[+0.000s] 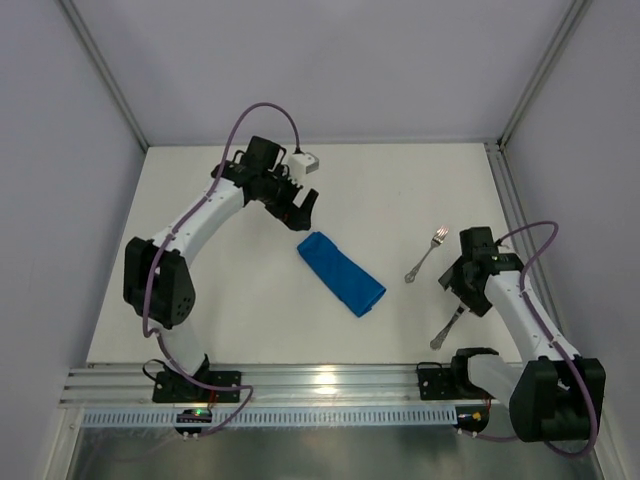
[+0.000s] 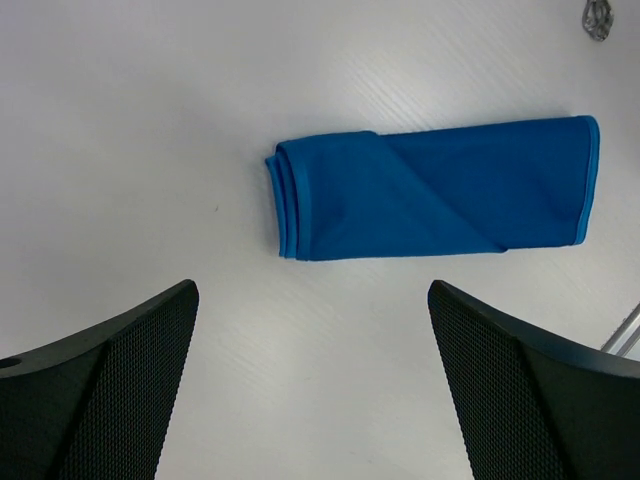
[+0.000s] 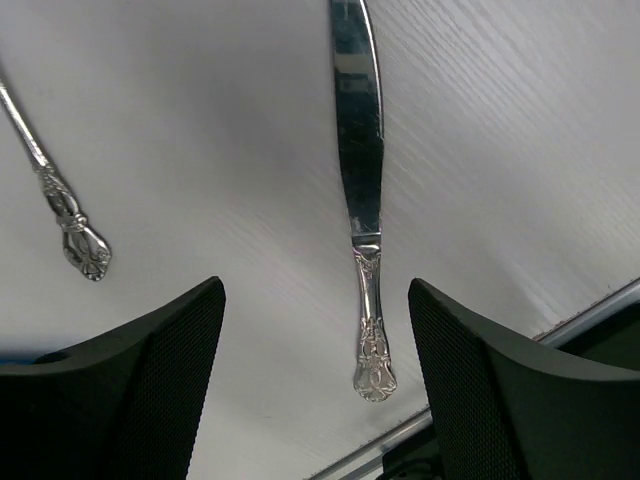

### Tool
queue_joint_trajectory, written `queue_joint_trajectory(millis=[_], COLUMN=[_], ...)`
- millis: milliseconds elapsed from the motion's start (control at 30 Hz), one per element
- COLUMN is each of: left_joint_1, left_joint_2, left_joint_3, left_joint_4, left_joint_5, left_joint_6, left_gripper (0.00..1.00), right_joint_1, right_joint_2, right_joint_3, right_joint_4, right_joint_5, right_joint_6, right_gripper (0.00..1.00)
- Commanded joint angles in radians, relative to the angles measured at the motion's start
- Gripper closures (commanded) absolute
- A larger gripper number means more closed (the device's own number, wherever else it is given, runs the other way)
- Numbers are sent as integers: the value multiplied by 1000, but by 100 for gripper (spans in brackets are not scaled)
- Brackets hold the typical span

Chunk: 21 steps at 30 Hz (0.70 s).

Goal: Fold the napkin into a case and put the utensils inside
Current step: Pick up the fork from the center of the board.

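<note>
The napkin (image 1: 340, 272) lies flat mid-table, folded into a narrow blue case (image 2: 430, 190) with layered edges at its left end. My left gripper (image 1: 300, 210) (image 2: 312, 290) hangs open just behind the case's far end and holds nothing. Of the utensils, the fork (image 1: 427, 253) lies to the right of the case; only its handle (image 3: 70, 225) shows in the right wrist view. The knife (image 1: 447, 328) (image 3: 358, 150) lies nearer the front edge. My right gripper (image 1: 458, 292) (image 3: 315, 290) is open above the knife, whose ornate handle (image 3: 370, 330) sits between the fingers without touching them.
A metal rail (image 1: 320, 385) runs along the table's near edge, close to the knife's handle end (image 3: 600, 305). Grey walls and frame posts (image 1: 530, 90) close in the white table (image 1: 230, 320) at the back and sides.
</note>
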Motion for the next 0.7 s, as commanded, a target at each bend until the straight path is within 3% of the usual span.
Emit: queue_joint_trajectory(millis=[0, 33, 200, 300, 667], left_joint_1=[13, 18, 50, 61, 62], left_joint_2=[-70, -74, -83, -91, -74], left_joint_3=[-14, -17, -43, -70, -76], left_joint_4=[-62, -68, -80, -74, -73], left_joint_5=[-43, -42, -39, -32, -19], left_joint_6=[73, 81, 99, 101, 101], left_gripper=[1, 1, 1, 1, 1], right_joint_1=[-19, -19, -19, -19, 28], right_joint_2=[-43, -54, -38, 36, 566], right_joint_3=[-45, -46, -11, 65, 389], right_joint_4=[-32, 4, 200, 217, 217], right_joint_5=[-13, -42, -193, -149, -173], right_joint_6=[68, 24, 28, 22, -64], right_gripper=[24, 33, 43, 44, 43])
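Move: The fork lies about 12 cm ahead of the right hand, 6 cm to its left and 7 cm below, with its handle end nearest the robot. The knife is almost under that same hand, its middle some 3 cm back and level sideways; the folded napkin lies about 8 cm ahead and 28 cm to the left. From the left hand the fork is roughly 31 cm to the right, 4 cm back and 16 cm below. Heading for the fork, the right hand first dips back about 2 cm, then turns and sweeps forward some 15 cm, drifting left, to come over the fork at nearly its starting height, touching nothing. Its fingers narrow from wide to a little over half open and the wrist tips about 10 degrees. The empty left hand eases left about 4 cm, sinks slightly and stops. ##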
